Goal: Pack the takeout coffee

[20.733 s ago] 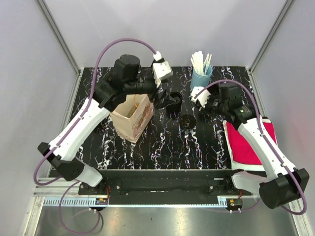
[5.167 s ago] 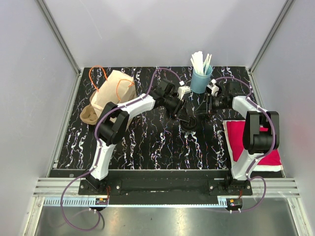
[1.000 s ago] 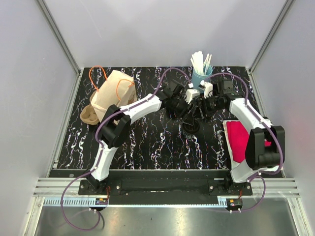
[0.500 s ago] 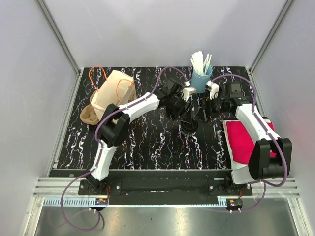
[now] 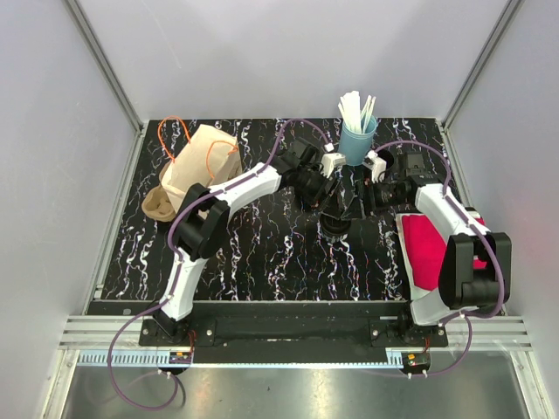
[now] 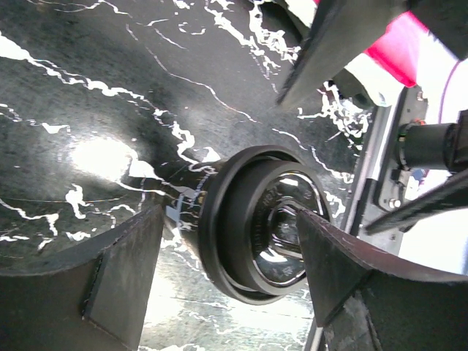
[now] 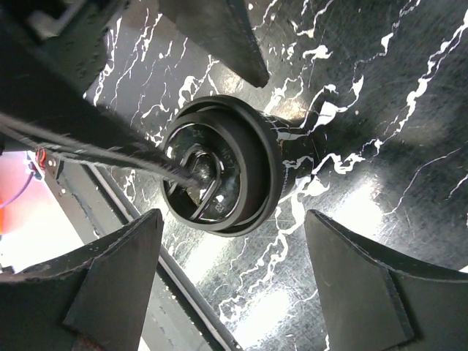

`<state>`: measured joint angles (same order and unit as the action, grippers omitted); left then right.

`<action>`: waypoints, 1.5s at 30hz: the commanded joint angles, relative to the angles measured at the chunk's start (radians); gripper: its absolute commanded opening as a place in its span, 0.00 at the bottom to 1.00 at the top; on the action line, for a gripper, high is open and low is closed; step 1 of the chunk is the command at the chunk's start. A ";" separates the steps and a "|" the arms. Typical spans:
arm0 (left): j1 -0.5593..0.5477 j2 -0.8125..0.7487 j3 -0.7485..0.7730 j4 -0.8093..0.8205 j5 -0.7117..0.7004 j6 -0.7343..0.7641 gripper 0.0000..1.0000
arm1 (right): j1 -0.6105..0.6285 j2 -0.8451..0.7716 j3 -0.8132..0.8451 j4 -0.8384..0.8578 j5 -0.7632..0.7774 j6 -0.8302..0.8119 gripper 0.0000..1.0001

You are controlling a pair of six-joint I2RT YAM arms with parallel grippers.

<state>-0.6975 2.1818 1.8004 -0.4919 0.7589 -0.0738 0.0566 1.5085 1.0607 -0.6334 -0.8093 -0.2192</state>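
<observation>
The black takeout coffee cup (image 5: pixel 336 225) stands mid-table with its black lid on. In the left wrist view the lidded cup (image 6: pixel 259 230) sits between and beyond the fingers of my left gripper (image 6: pixel 230 292), which is open. In the right wrist view the cup (image 7: pixel 219 172) lies just ahead of my right gripper (image 7: pixel 234 292), also open with nothing between its fingers. From above, my left gripper (image 5: pixel 334 202) and right gripper (image 5: pixel 362 199) hover close together just behind the cup. A brown paper bag (image 5: pixel 201 166) with orange handles lies at the back left.
A blue cup of white stirrers (image 5: pixel 356 138) stands at the back, right behind both grippers. A brown cardboard carrier (image 5: pixel 157 202) lies beside the bag. A red cloth (image 5: pixel 437 249) lies at the right edge under the right arm. My left gripper's fingers cross the right wrist view.
The right gripper has opened wider around the lidded cup. The right gripper has moved down toward the cup. The cup stays in place on the table.
</observation>
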 commanded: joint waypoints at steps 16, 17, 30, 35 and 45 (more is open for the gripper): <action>0.113 -0.091 -0.056 0.084 0.069 -0.034 0.77 | -0.003 0.074 0.002 0.066 -0.018 0.066 0.78; 0.119 -0.099 -0.070 0.084 0.065 -0.027 0.77 | -0.003 0.078 0.004 0.067 -0.019 0.066 0.78; 0.128 -0.109 -0.136 0.119 0.103 -0.032 0.77 | 0.002 0.097 0.007 0.077 -0.030 0.081 0.77; 0.124 -0.105 -0.133 0.138 0.109 -0.050 0.77 | 0.023 0.105 0.005 0.086 -0.016 0.083 0.75; 0.110 -0.093 -0.142 0.145 0.117 -0.054 0.77 | 0.034 0.121 0.004 0.090 -0.011 0.083 0.60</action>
<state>-0.5812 2.1273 1.6577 -0.3931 0.8349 -0.1249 0.0795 1.6226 1.0576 -0.5652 -0.8211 -0.1352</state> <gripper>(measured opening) 0.770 0.614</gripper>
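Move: Below and between the two hands stands the lidded coffee cup. Its middle is about 2 cm back and 4 cm left of the right hand, 8 cm lower; from the left hand it lies some 3 cm back, 1 cm right and 7 cm lower. The second coffee cup is roughly 10 cm ahead and 6 cm left of the left hand, and the blue stirrer holder some 18 cm straight ahead of the right hand. Sinking nearly 3 cm onto the coffee cup's lid, the right hand tips a little steeper, then shifts about 1 cm left as its fingers partly close, the rear finger reaching over the lid and the front one beside the rim. The left hand, fingers staying wide, clears out forward and to the left by about 6 cm, leaving the cup, dips slightly and eases back a centimetre or so. ##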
